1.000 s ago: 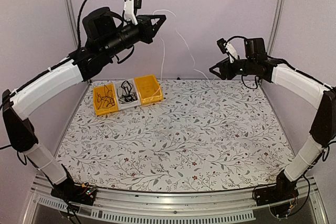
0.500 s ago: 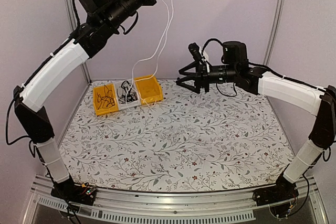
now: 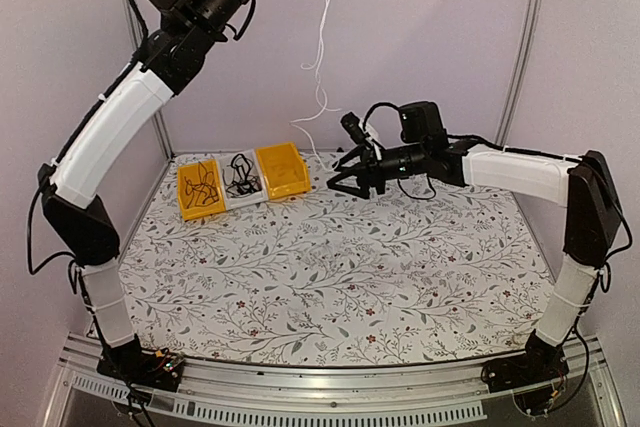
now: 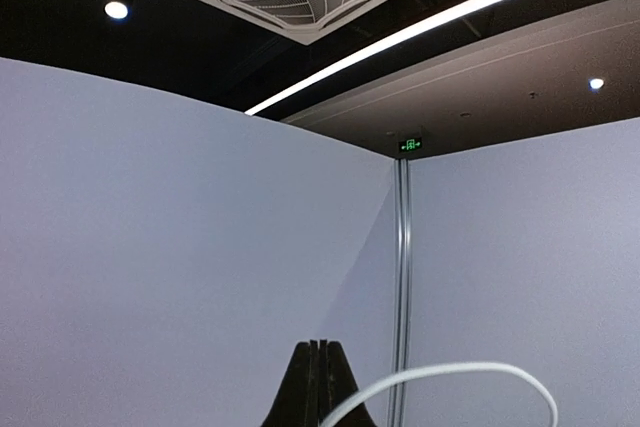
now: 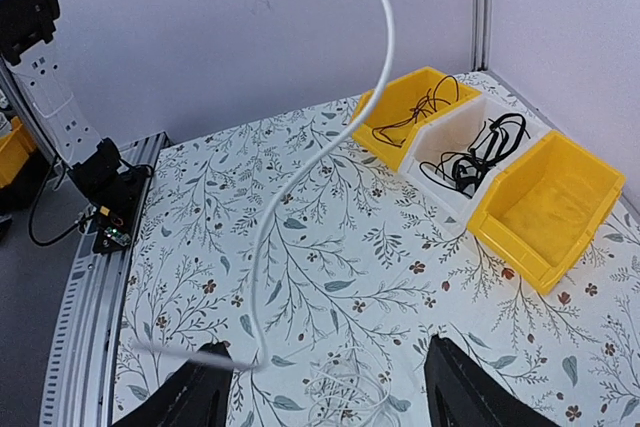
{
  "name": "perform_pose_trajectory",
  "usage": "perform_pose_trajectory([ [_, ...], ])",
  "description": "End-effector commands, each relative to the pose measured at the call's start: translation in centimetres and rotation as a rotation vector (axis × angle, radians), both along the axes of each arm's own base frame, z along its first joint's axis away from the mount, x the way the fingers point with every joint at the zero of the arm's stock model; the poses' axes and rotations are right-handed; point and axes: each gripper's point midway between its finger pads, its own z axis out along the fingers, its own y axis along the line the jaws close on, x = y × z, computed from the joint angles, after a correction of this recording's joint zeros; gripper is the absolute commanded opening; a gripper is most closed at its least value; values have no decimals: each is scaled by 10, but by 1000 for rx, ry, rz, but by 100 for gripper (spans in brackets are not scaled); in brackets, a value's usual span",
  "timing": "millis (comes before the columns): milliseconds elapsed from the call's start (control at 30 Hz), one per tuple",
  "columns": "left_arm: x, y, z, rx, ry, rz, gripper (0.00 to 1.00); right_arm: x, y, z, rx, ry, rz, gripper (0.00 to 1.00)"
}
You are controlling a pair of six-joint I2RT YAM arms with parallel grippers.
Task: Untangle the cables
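A white cable [image 3: 322, 57] hangs from my left gripper [image 4: 320, 344], which is raised above the top edge of the overhead view and is shut on it. The cable [image 5: 300, 157] hangs down to my right gripper, above the flowered table [image 3: 400, 277]. My right gripper [image 3: 347, 183] hovers low over the table, just right of the bins. It is open [image 5: 328, 347], with the cable passing close to its left finger [image 5: 195, 392] and nothing gripped. Black cables [image 3: 202, 185] lie in a yellow bin and more black cables [image 3: 240, 179] in a white bin.
Three bins stand in a row at the back left: a yellow bin [image 3: 184, 209], a white bin [image 3: 246, 201] and a yellow bin [image 3: 282, 169] with nothing in it. Walls with metal posts [image 3: 524, 47] surround the table. A rail with electronics [image 5: 105, 209] runs along the near edge.
My left arm has lifted higher, drawing the white cable up. The right arm has swung left and down toward the table by the bins, and its jaws have spread wider.
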Motion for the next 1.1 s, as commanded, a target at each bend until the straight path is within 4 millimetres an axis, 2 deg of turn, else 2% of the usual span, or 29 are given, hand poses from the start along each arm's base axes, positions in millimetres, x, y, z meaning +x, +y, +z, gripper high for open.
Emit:
perform_pose_trajectory([
  [0,49,1,-40,82,77,88,0,-4,-26,-16,-66,5,-40,70],
  [100,69,9,-57,99,111,97,0,-13,-42,-36,-120,27,-57,71],
  [333,117,24,-102,135,200,104,0,-30,-73,-50,-188,47,-112,72],
  [567,159,41,-140,155,249,162,0,-44,-91,-44,-219,23,-115,72],
  [833,202,57,-177,159,292,163,0,-42,-108,-42,-242,17,-154,72],
  [1067,232,84,-202,156,333,213,0,-42,-111,-47,-250,29,-164,71],
])
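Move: The left hand holds the white cable high up. The right-hand yellow bin it is heading for lies about 26 cm ahead, 8 cm left and 64 cm below. The white bin is about 23 cm ahead and 21 cm left, at the same depth. From the open right hand, that yellow bin is about 28 cm ahead, 19 cm left and 20 cm below; a faint white tangle lies on the table some 3 cm back, 7 cm left and 24 cm below. Still pinching the white cable, the left hand carries it towards the right-hand yellow bin, some 22 cm forward and 20 cm down, swinging a little left as its raised fingers tip down about 20 degrees. The right hand, fingers staying open, backs off about 10 cm to its right, away from the cable's hanging end, sinking and drawing back slightly. ##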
